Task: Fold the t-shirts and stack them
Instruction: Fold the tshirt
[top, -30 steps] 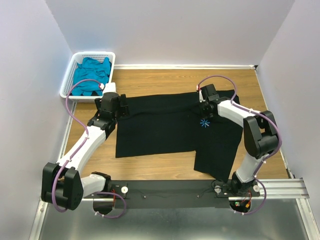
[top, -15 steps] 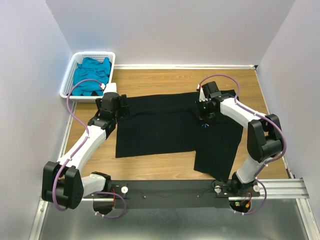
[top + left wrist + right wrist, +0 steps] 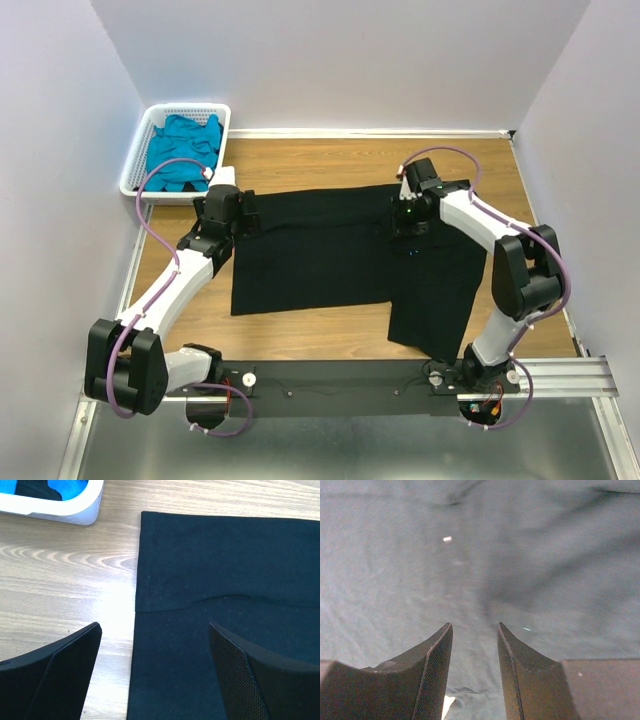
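A black t-shirt (image 3: 330, 260) lies spread flat on the wooden table, with a flap hanging toward the near edge on its right. A teal-blue t-shirt (image 3: 183, 150) lies crumpled in the white basket. My left gripper (image 3: 243, 212) hovers open over the black shirt's left edge; in the left wrist view its gripper (image 3: 155, 626) straddles that edge of the cloth (image 3: 225, 560). My right gripper (image 3: 409, 222) is low over the shirt's right middle. In the right wrist view the gripper (image 3: 474, 626) stands open, with only flat, slightly wrinkled cloth (image 3: 545, 555) between its fingers.
The white slotted basket (image 3: 224, 125) stands at the back left corner; its corner (image 3: 60, 510) shows in the left wrist view. Bare wood table (image 3: 330, 160) runs behind the shirt. Walls close in the back and both sides.
The right gripper has opened and let go of the black cloth, shifting slightly toward the back. The light-blue starburst print is now almost hidden. The left arm has not moved.
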Robot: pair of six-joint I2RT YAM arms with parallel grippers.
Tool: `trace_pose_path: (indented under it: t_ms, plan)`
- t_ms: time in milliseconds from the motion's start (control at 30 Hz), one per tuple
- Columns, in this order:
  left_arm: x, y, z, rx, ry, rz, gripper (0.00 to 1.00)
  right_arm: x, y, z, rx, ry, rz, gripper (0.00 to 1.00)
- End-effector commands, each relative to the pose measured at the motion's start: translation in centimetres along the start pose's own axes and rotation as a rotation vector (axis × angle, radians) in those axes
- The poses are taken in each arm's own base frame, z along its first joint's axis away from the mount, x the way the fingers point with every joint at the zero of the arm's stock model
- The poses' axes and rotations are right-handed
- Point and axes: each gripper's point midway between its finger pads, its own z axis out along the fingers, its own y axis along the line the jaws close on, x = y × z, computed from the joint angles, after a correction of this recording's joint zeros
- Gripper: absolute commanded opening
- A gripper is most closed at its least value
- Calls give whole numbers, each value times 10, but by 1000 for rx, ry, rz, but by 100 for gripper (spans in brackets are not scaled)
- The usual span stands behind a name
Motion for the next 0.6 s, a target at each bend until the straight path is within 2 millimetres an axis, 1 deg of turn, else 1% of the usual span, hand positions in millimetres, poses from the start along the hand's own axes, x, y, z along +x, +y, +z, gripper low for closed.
trace_pose_path:
  t_ms: [0,33,67,133,167,233,267,300,433,467,567]
  plan:
    - [-15,-4,-1,23,-37,-7,94,-24,-55,-34,191,-123,141,49]
    - [-17,-4,-3,24,-43,-9,94,-24,-67,-37,218,-133,174,49]
    - [-17,-4,-3,25,-44,-9,94,-21,-90,-42,244,-143,252,49]
    - [-18,-4,-5,26,-50,-11,94,-17,-110,-47,268,-154,329,49]
    - [-18,-3,-5,27,-51,-10,94,-13,-127,-50,286,-169,394,49]
    - [-19,-3,-6,28,-57,-13,94,-10,-141,-53,299,-184,450,48]
    - [-20,-3,-7,29,-58,-15,94,-10,-153,-54,308,-204,495,48]
    - [-20,-3,-7,29,-58,-15,94,-4,-158,-52,307,-197,518,48]
    - [-21,-3,-7,27,-61,-18,94,3,-173,-40,283,-198,577,47]
    - [-20,-2,-7,25,-60,-17,94,1,-172,-38,257,-204,585,47]
    - [-20,-3,-6,27,-58,-17,94,4,-175,-28,238,-205,601,45]
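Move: The shirt's right edge, by the neckline, lies about 19 cm to the right of the right hand, level with it and some 4 cm below. Of the neighbours, the small visible bit of the blue print is about 8 cm back and 1 cm right of that hand, and the near sleeve's middle about 25 cm back and 6 cm right. From the left hand, that same edge is roughly 62 cm right, level ahead, and some 13 cm lower. Towards the shirt's right edge near the neckline the right hand sweeps fast, about 18 cm to its right, in a shallow arc that rises about 3 cm and then sinks by as much, slowing at the end. Its already half-open fingers stay so while the wrist turns nearly 40 degrees clockwise; no contact with the cloth can be made out. ##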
